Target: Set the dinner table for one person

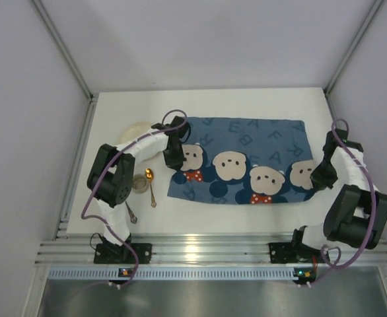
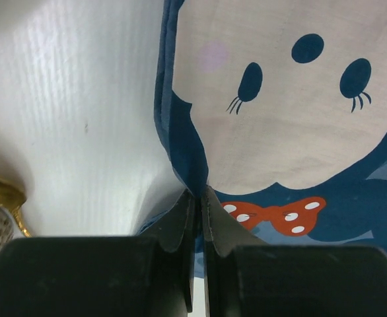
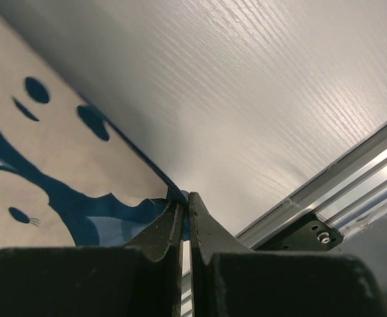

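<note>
The white dinner table (image 1: 246, 102) carries a blue cartoon-mouse-print cloth mat (image 1: 246, 162) spread across its middle. My left gripper (image 1: 174, 160) is shut on the mat's left edge; in the left wrist view the jaws (image 2: 199, 193) pinch a raised fold of the mat (image 2: 279, 125) beside a red dotted bow. My right gripper (image 1: 321, 176) is shut on the mat's near right corner; the right wrist view shows that corner (image 3: 177, 195) lifted between the closed fingertips (image 3: 185, 197) above the bare table (image 3: 259, 99).
Left of the mat lie a pale plate (image 1: 134, 133), partly under the left arm, a small speckled cup (image 1: 140, 183), a gold spoon (image 1: 150, 186) and a silver utensil (image 1: 131, 213). An aluminium rail (image 1: 200, 249) runs along the near edge.
</note>
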Robot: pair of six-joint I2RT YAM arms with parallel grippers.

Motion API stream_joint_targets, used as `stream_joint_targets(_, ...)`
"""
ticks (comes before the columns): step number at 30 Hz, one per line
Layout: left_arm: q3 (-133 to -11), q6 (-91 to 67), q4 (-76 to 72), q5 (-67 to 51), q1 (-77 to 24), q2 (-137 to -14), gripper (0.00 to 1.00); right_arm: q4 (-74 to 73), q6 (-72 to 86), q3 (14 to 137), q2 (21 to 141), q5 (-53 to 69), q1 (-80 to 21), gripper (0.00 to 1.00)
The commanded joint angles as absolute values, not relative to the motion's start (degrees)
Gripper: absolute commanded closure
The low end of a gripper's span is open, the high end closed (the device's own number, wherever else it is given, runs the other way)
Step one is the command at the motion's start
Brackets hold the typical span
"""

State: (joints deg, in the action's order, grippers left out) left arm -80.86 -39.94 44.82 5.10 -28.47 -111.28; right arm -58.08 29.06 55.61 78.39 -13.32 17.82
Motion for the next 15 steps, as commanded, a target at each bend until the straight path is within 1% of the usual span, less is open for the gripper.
stream_joint_targets(1,-76.74,-44.38,47.03,8.27,-27.86,-105.74,1.00,-53.97,29.80,58.53,81.82,-12.66,18.72,1.00)
stream_joint_targets(4,-72.87,-45.17,45.27,7.73,-27.95,-104.51,1.00,-51.34,29.53,59.50,85.33,-10.21,18.72,1.00)
stream_joint_targets(6,-72.69,-45.09,45.35,8.52,-27.95,-104.50,1.00,-50.54,29.36,59.94,87.70,-9.06,18.63,1.00)
stream_joint_targets(11,-73.39,-44.21,45.53,10.19,-27.95,-105.12,1.00,-48.52,28.92,58.71,89.30,-5.89,18.63,1.00)
stream_joint_targets(12,-73.65,-44.21,45.70,10.20,-27.95,-105.03,0.86,-48.43,28.74,58.28,89.30,-5.28,18.63,1.00)
stream_joint_targets(14,-74.53,-44.30,46.31,10.46,-27.95,-104.68,0.68,-48.60,28.65,57.83,88.51,-4.31,18.63,1.00)
stream_joint_targets(15,-74.97,-44.30,46.49,10.55,-27.95,-104.59,0.51,-49.04,28.74,57.48,87.03,-4.13,18.55,0.99)
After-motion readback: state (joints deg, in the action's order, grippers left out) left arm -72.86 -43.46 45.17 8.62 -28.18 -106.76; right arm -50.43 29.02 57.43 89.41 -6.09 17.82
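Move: My left hand still pinches the blue cloth by its left edge, with the cloth's middle some 25 cm to the right, about 2 cm ahead and a few cm lower. From my left hand, the spoon lies about 9 cm left and 8 cm back, the cup 13 cm left and 6 cm back, the plate 13 cm left and 8 cm ahead. My right hand still holds the near-right corner; the cloth's middle is some 25 cm left, 12 cm ahead and 6 cm lower. Keeping my pinch on the near-right corner, I bring it forward and down towards the table, about 5 cm in all, with a slight roll. Meanwhile my left hand draws the cloth's left edge some 4 cm back and leftward towards the spoon, sinks about a centimetre, then stops and opens its fingers to let the edge go. ##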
